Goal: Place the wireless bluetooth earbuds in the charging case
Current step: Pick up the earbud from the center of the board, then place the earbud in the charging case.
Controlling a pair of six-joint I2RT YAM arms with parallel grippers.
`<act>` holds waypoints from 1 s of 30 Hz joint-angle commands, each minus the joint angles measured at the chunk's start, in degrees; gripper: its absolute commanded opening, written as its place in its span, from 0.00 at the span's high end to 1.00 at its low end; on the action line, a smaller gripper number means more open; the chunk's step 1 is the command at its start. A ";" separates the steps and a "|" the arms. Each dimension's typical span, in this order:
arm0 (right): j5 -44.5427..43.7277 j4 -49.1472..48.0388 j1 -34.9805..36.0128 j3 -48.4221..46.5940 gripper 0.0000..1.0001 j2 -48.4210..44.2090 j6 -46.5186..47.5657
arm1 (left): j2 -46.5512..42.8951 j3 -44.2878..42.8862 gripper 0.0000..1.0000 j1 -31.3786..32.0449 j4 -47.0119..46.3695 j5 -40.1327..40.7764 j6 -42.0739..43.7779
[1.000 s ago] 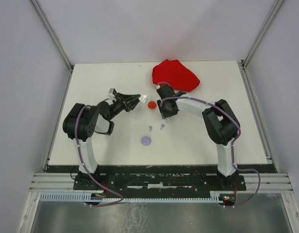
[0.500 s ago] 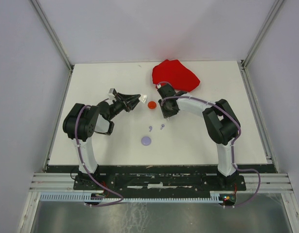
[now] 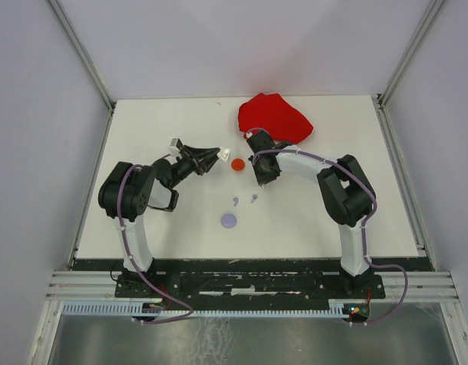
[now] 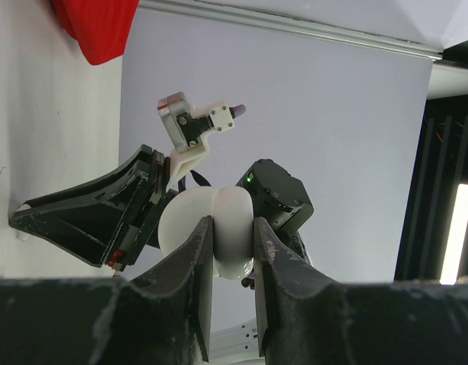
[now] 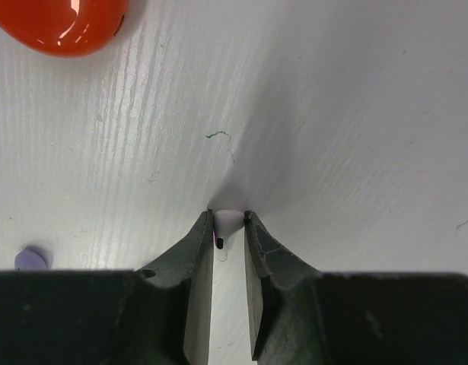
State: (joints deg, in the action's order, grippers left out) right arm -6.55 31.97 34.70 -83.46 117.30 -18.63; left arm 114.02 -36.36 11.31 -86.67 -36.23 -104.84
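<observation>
My left gripper [image 3: 218,155] hovers over the table, shut on a white round charging case [image 3: 225,152]. In the left wrist view the case [image 4: 232,251] bulges between the shut jaws of that gripper [image 4: 234,222]. My right gripper [image 3: 258,179] points down at the table beside a red case [image 3: 237,163]. In its wrist view that gripper [image 5: 229,216] is shut on a tiny white earbud [image 5: 228,222] lying on the table. Two more small earbuds [image 3: 236,201] [image 3: 253,198] lie in front, above a lilac case [image 3: 229,220].
A red cloth [image 3: 274,118] lies crumpled at the back of the white table [image 3: 157,122], just behind the right wrist. The red case [image 5: 62,23] and a lilac earbud [image 5: 30,258] show at the left of the right wrist view.
The right gripper's jaws have closed in on the white earbud, and its wrist has shifted slightly. The left arm has held still with the white case.
</observation>
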 commanded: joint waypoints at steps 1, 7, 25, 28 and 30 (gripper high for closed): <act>-0.30 0.40 -0.29 -3.03 0.79 0.24 0.22 | -0.09 -0.72 0.97 -0.27 -8.53 -0.98 -3.20; -1.44 -4.11 -0.33 -2.63 0.85 -4.71 1.92 | -0.31 -0.75 0.97 -0.19 -6.73 -1.33 -2.09; 9.64 -49.97 -0.47 19.51 0.93 -30.70 8.16 | 1.28 -2.12 0.97 3.44 -4.21 -2.59 -1.09; 11.99 -60.11 -0.50 25.76 0.95 -32.51 10.18 | 0.82 -2.93 0.97 3.88 -2.80 -3.48 -0.52; 12.60 -65.88 -0.48 29.22 0.97 -32.91 11.55 | 0.66 -3.69 0.97 4.07 -2.01 -4.42 -0.25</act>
State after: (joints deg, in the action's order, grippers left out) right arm 2.11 -17.08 34.37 -59.64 86.26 -10.63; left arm 114.80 -37.58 14.90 -86.17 -37.89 -104.81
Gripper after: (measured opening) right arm 0.251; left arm 0.297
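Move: The right hand already has the white earbud between its fingertips at the board. The white charging case in the left hand lies about 11 cm to its left, 2 cm ahead and 15 cm above. On the board, the orange case sits some 7 cm ahead and 7 cm left of the right hand, the near purple earbud about 4 cm back and 2 cm left. From the left hand, the earbud is about 11 cm right, 2 cm back and 15 cm below. Keeping its pinch on the white earbud, the right hand lifts it off the board, slowly and then fast, straight up by about 22 cm, drifting 4 cm left towards the white case, and a little forward before easing back. Its wrist tips up and rolls, swinging the fingers from pointing down to pointing outward, some 55 degrees in all. Late on, the left hand brings the case about 3 cm right and slightly back to meet it. ##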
